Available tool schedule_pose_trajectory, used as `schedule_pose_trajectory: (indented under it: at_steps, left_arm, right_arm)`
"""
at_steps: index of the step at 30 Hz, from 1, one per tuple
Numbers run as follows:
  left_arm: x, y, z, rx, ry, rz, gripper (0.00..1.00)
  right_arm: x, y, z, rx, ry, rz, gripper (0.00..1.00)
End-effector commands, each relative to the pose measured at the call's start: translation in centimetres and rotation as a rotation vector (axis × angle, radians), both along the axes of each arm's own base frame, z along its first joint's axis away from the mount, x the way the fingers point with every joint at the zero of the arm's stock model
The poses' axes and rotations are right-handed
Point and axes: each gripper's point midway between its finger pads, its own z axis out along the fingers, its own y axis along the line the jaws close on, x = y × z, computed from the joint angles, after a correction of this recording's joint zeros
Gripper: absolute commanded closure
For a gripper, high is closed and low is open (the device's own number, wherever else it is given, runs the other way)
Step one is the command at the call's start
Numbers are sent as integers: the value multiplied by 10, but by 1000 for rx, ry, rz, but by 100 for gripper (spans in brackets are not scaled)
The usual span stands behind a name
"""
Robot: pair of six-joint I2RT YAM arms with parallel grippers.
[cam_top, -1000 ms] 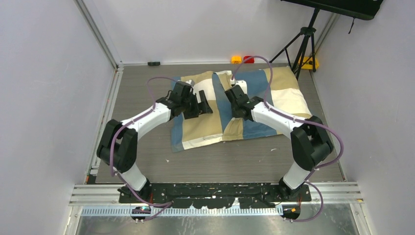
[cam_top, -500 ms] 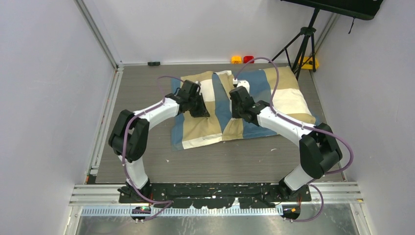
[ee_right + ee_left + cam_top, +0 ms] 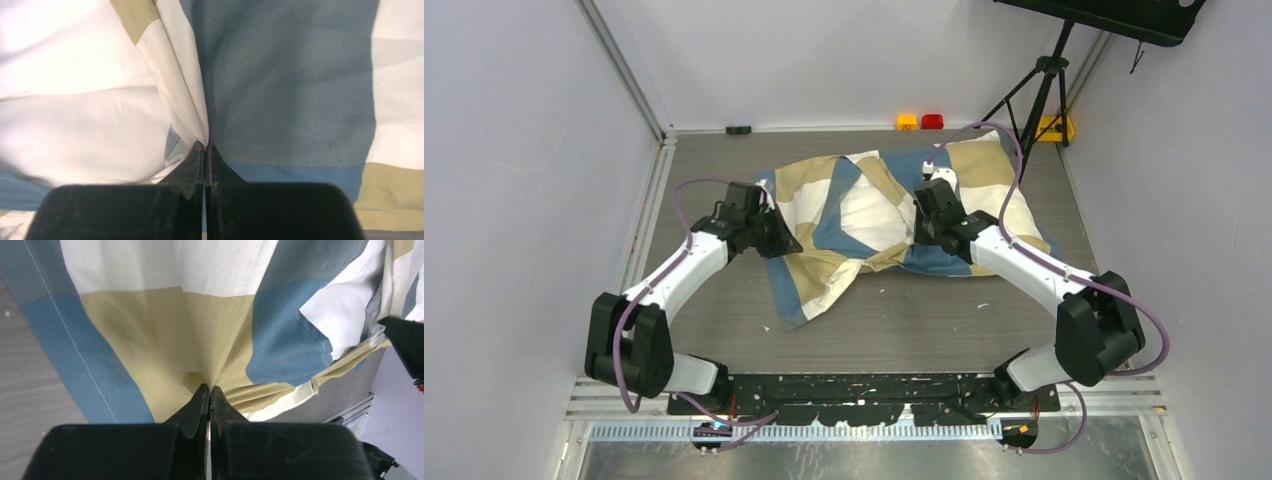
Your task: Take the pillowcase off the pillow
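The pillowcase (image 3: 824, 270), in blue, tan and white checks, lies rumpled across the middle of the table. Its right half bulges over the pillow, which shows through the opening between my grippers. My left gripper (image 3: 781, 240) is at the cover's left edge. In the left wrist view the left gripper (image 3: 210, 388) is shut on a fold of tan cloth of the pillowcase (image 3: 175, 330), which fans out taut from the tips. My right gripper (image 3: 917, 238) sits at the cover's middle. In the right wrist view the right gripper (image 3: 205, 145) is shut on a pinch of the pillowcase (image 3: 290, 90) where white meets blue.
An orange block (image 3: 907, 121) and a red block (image 3: 932, 120) sit at the table's back edge. A tripod (image 3: 1044, 90) stands at the back right beside a yellow item (image 3: 1052, 127). Walls close in on both sides. Bare table (image 3: 904, 320) lies in front.
Both grippers have shut on the cover. The left arm has swung left and nearer, dragging the fabric's left side out and stretching it. The right gripper has shifted slightly right.
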Motion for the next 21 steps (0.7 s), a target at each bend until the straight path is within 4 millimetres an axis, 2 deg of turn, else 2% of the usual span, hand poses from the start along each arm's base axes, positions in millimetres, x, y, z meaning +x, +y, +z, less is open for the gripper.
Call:
schedule_pose_trajectory:
  at_steps: [1,4,8,11,14,17,21]
  left_arm:
    - [-33,22,-13,60,69,-15,94]
    - [-38,18,-3,56,64,-41,73]
    - [-38,6,28,165,-48,-68,49]
    - [-35,-12,55,231,-123,-98,37]
    - [-27,-29,70,281,-174,-116,27]
    - [-15,-47,78,296,-199,-127,15]
    - [11,-59,70,362,-196,-115,7]
  right_arm:
    - [-2,5,7,55,-2,32,100]
    - [-7,25,7,140,20,100,100]
    - [-13,41,9,207,39,164,100]
    - [-17,48,8,229,50,193,100]
    - [-19,50,6,236,50,197,100]
    - [-19,51,8,244,45,198,100]
    - [-18,54,12,250,37,205,100]
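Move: Pinched in the left fingers is tan pillowcase cloth. The stitched blue hem, next in reach, lies about 6 cm ahead, 10 cm to that hand's right and 3 cm lower, with the gathered tan fold some 14 cm right and 2 cm back. From the right hand, closed on a white-and-tan fold, the same hem is around 12 cm left and 4 cm ahead, and the gathered tan fold roughly 8 cm left and 4 cm back. Opening wide, the left hand lets go of the tan cloth while drawing back about 5 cm, then swings up, to the right and a little forward over the blue hem, ending about 9 cm higher and tilted some 20 degrees, fingers clear. The right hand keeps its pinch on the fold and drags it left and slightly back, rolling its left side up and turning counter-clockwise. ##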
